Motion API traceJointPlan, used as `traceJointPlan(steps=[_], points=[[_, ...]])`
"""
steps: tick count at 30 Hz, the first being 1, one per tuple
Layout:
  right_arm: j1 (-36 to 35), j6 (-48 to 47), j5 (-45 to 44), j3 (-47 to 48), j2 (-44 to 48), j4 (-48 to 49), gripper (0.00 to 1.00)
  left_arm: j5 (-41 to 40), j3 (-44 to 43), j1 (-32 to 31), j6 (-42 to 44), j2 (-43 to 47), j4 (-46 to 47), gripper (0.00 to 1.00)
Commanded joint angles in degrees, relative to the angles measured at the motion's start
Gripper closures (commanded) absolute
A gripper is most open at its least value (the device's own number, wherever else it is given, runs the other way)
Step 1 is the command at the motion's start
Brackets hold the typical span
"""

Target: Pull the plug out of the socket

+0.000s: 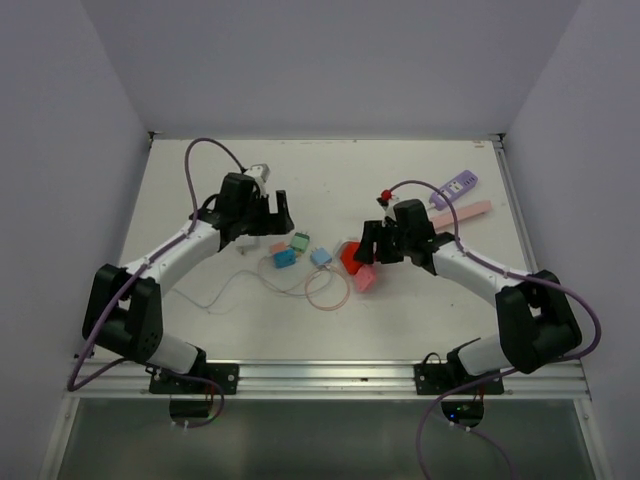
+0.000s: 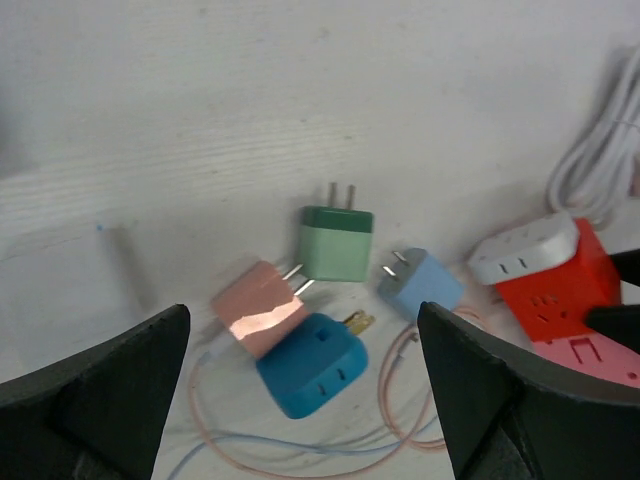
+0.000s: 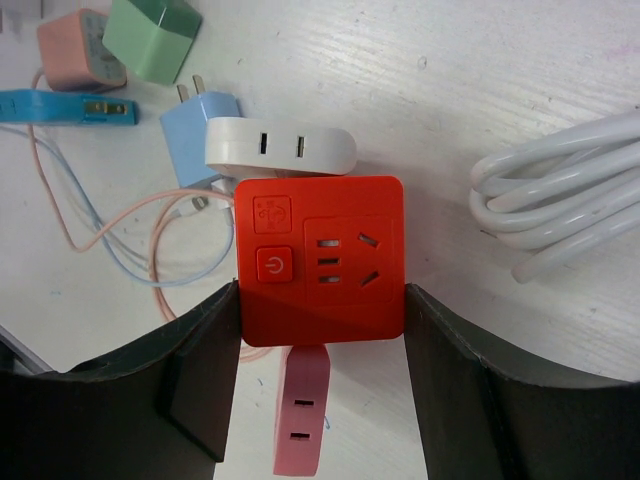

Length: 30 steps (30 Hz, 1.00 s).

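Note:
The red socket cube lies on the table with a white plug on its far side and a pink plug on its near side. My right gripper is shut on it, its fingers pressing both flanks; the overhead view shows this gripper at the socket. My left gripper hangs open above a dark blue plug that lies free on the table, touching a salmon plug. From above, the left gripper sits just behind the blue plug.
A green plug and a light blue plug lie between the two arms, with thin looped cables around them. A coiled white cable lies right of the socket. A purple power strip and a pink one sit at the back right.

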<state>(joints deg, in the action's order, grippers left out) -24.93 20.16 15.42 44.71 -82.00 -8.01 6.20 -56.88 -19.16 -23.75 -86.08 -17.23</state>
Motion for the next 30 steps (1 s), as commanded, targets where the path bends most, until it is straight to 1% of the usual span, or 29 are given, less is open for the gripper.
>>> traceJointPlan(steps=[1,3,4,5,7,11,12,13,16,17,19,20,22,23,26,30], points=[[-0.21,6.87,-4.78,1.87,-0.8,-1.66,1.0,6.72,0.54,-3.86,-3.32,3.81,7.64,0.0],[-0.21,10.67,-5.75,0.91,-1.15,-0.96,1.0,7.86,2.12,-6.4,-5.42,4.17,10.72,0.0],[-0.21,14.6,-5.84,0.47,-1.24,-0.08,1.0,8.56,2.56,-7.03,-6.04,4.08,11.77,0.0],[-0.12,16.64,-5.93,0.12,-1.5,0.36,1.0,9.18,3.35,-7.56,-6.57,3.99,13.53,0.0],[-0.21,22.08,-6.02,-0.94,-1.67,1.5,1.0,9.97,3.79,-9.31,-7.8,3.82,14.51,0.0],[-0.21,27.73,-4.7,-1.99,-1.94,3.17,0.99,9.89,3.45,-12.91,-8.07,2.85,14.51,0.01],[-0.21,28.26,-4.61,-2.08,-1.94,3.18,0.96,9.63,3.45,-13.1,-8.42,2.59,14.42,0.0],[-0.12,28.7,-5.04,-2.08,-1.94,2.74,0.86,9.54,3.53,-13.36,-8.51,2.5,14.25,0.0],[-0.21,29.23,-5.05,-2.43,-2.12,2.65,0.65,9.18,3.53,-13.8,-8.42,1.97,14.16,0.0],[-0.21,29.23,-4.44,-2.61,-2.29,2.74,0.54,9.01,3.45,-14.06,-8.33,1.89,14.16,0.0],[-0.21,29.67,-3.65,-2.96,-2.2,2.74,0.43,8.83,3.36,-14.5,-8.07,1.71,14.16,0.0],[-0.12,29.67,-3.21,-3.05,-2.12,2.74,0.36,8.83,3.36,-14.85,-7.98,1.27,14.16,0.0],[-0.12,29.67,-3.2,-3.14,-1.33,2.12,0.31,8.75,3.18,-15.21,-8.07,1.18,14.07,0.0],[-0.12,29.58,-3.46,-3.05,-1.06,1.77,0.27,8.66,3.09,-15.38,-8.07,1.01,13.98,0.0],[-0.12,28.44,-4.96,-2.35,-0.1,-0.33,0.2,8.31,3.01,-15.56,-7.98,1.01,13.98,0.0],[-0.03,25.72,-7.15,0.02,0.26,-4.2,0.14,7.69,2.3,-16.17,-6.67,1.09,13.63,0.0]])
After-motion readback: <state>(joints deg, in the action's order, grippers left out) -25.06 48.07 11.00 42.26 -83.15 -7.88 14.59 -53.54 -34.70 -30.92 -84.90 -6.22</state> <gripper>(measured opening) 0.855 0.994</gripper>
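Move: The red socket, still pinched in the right hand with both plugs on it, lies about 18 cm to the left hand's right, 6 cm back and 4 cm lower. From the socket, the white plug is some 3 cm farther out and 2 cm left, the pink plug about 5 cm nearer and 3 cm right. From the left hand, the blue plug lies roughly 9 cm right and 1 cm back, 8 cm below. The socket sits practically at the right hand's point, about 1 cm to its left and 1 cm below. The red socket, with its plugs, is swung clockwise by the right hand, which also tips by some 15 degrees, all nearly on the spot; then that hand sinks about 1 cm and opens to let it go. Meanwhile the left hand, wide open throughout, sweeps about 12 cm right and 6 cm back towards the socket, fast then easing, ending a little higher and turned clockwise. ##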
